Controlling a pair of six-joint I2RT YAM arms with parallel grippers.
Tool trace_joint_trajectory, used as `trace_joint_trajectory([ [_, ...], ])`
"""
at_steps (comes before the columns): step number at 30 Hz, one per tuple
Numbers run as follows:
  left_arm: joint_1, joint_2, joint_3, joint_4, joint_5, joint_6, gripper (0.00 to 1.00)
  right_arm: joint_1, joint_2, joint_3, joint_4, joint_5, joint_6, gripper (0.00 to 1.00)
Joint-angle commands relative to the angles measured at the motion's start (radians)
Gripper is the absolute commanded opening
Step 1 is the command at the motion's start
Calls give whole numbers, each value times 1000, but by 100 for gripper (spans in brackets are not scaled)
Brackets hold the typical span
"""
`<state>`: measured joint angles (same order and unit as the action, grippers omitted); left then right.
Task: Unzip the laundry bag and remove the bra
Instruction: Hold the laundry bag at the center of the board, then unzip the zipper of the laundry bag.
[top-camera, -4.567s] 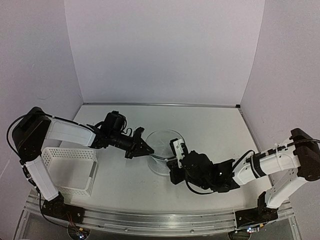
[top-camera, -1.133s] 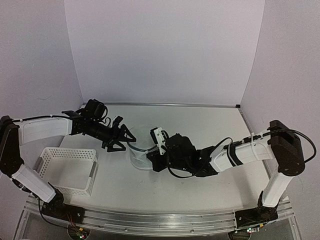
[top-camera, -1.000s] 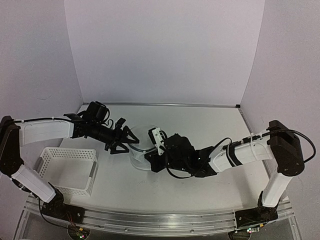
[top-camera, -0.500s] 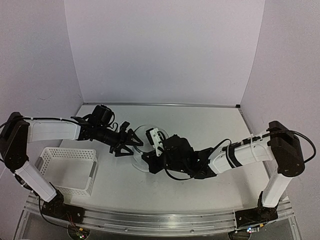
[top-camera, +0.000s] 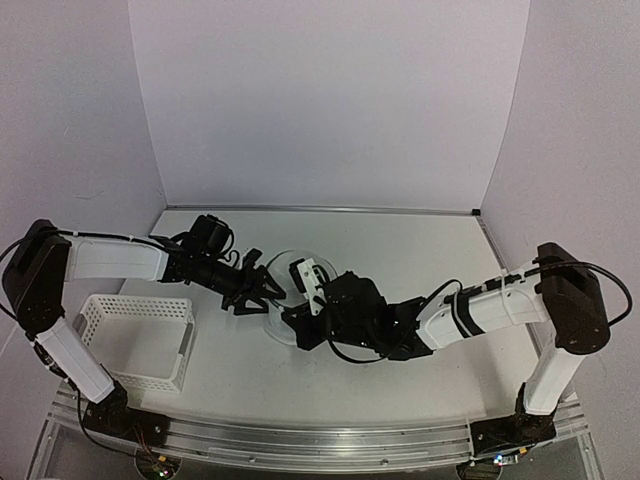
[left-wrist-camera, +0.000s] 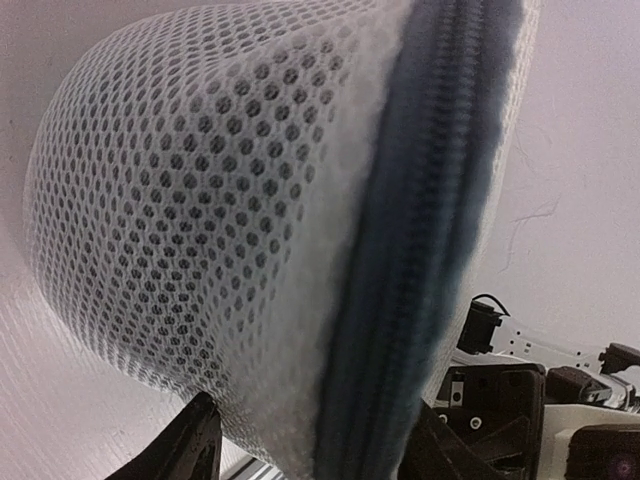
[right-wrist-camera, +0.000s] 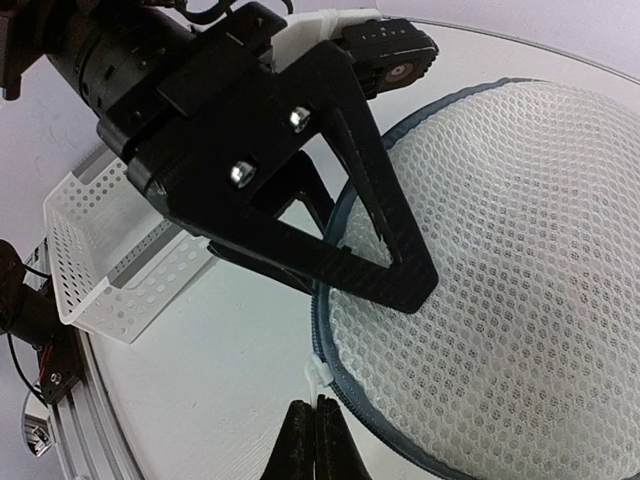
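Note:
The laundry bag (top-camera: 282, 268), a round drum of white mesh with a blue-grey zipper band (left-wrist-camera: 420, 250), lies mid-table between both arms. My left gripper (top-camera: 262, 292) is open, its fingers (left-wrist-camera: 195, 445) standing on either side of the bag's left rim. In the right wrist view one of its black fingers (right-wrist-camera: 350, 170) lies over the mesh (right-wrist-camera: 520, 270). My right gripper (right-wrist-camera: 318, 405) is shut on the small white zipper pull (right-wrist-camera: 322, 375) at the bag's near-left edge. The bra is hidden.
A white plastic lattice basket (top-camera: 140, 340) stands at the near left, close to the left arm; it also shows in the right wrist view as the white basket (right-wrist-camera: 110, 270). White walls close off the table's back and sides.
The left gripper has moved right onto the bag's rim and its jaws have widened. The right gripper and the bag have shifted slightly left.

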<state>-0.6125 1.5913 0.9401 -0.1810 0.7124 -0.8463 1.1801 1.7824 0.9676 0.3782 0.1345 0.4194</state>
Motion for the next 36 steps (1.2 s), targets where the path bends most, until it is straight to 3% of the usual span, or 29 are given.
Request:
trace_joint_trajectory([
  [1,-3,14,31,40,15,5,52,10,-6,1,50,-2,-8,0],
  [12,-3,18,31,39,4,14,1,15,-21,-38,44,12,-2,0],
  [36,-3,-49,54,23,76,130,0,-14,-179,-204,-48,271,-51,0],
])
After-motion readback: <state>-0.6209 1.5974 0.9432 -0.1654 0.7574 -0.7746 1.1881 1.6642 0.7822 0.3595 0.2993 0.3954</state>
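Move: The laundry bag's zipped rim already lies between the left hand's half-open fingers, level with them, while the right hand still pinches the zip pull. The pull is about 3 cm to the left hand's right and 3 cm back; that rim spot lies some 3 cm ahead and 3 cm left of the right hand. The bag's middle is about 5 cm right of the left hand, 1 cm ahead and 5 cm lower. The bag's rim gets pinched first, as the left fingers close on it almost in place. The right hand keeps its grip on the zip pull, sinks about 3 cm, then carries the pull some 6 cm to the right along the front of the rim, away from the left hand and tilting slightly, while the left hand keeps holding. ##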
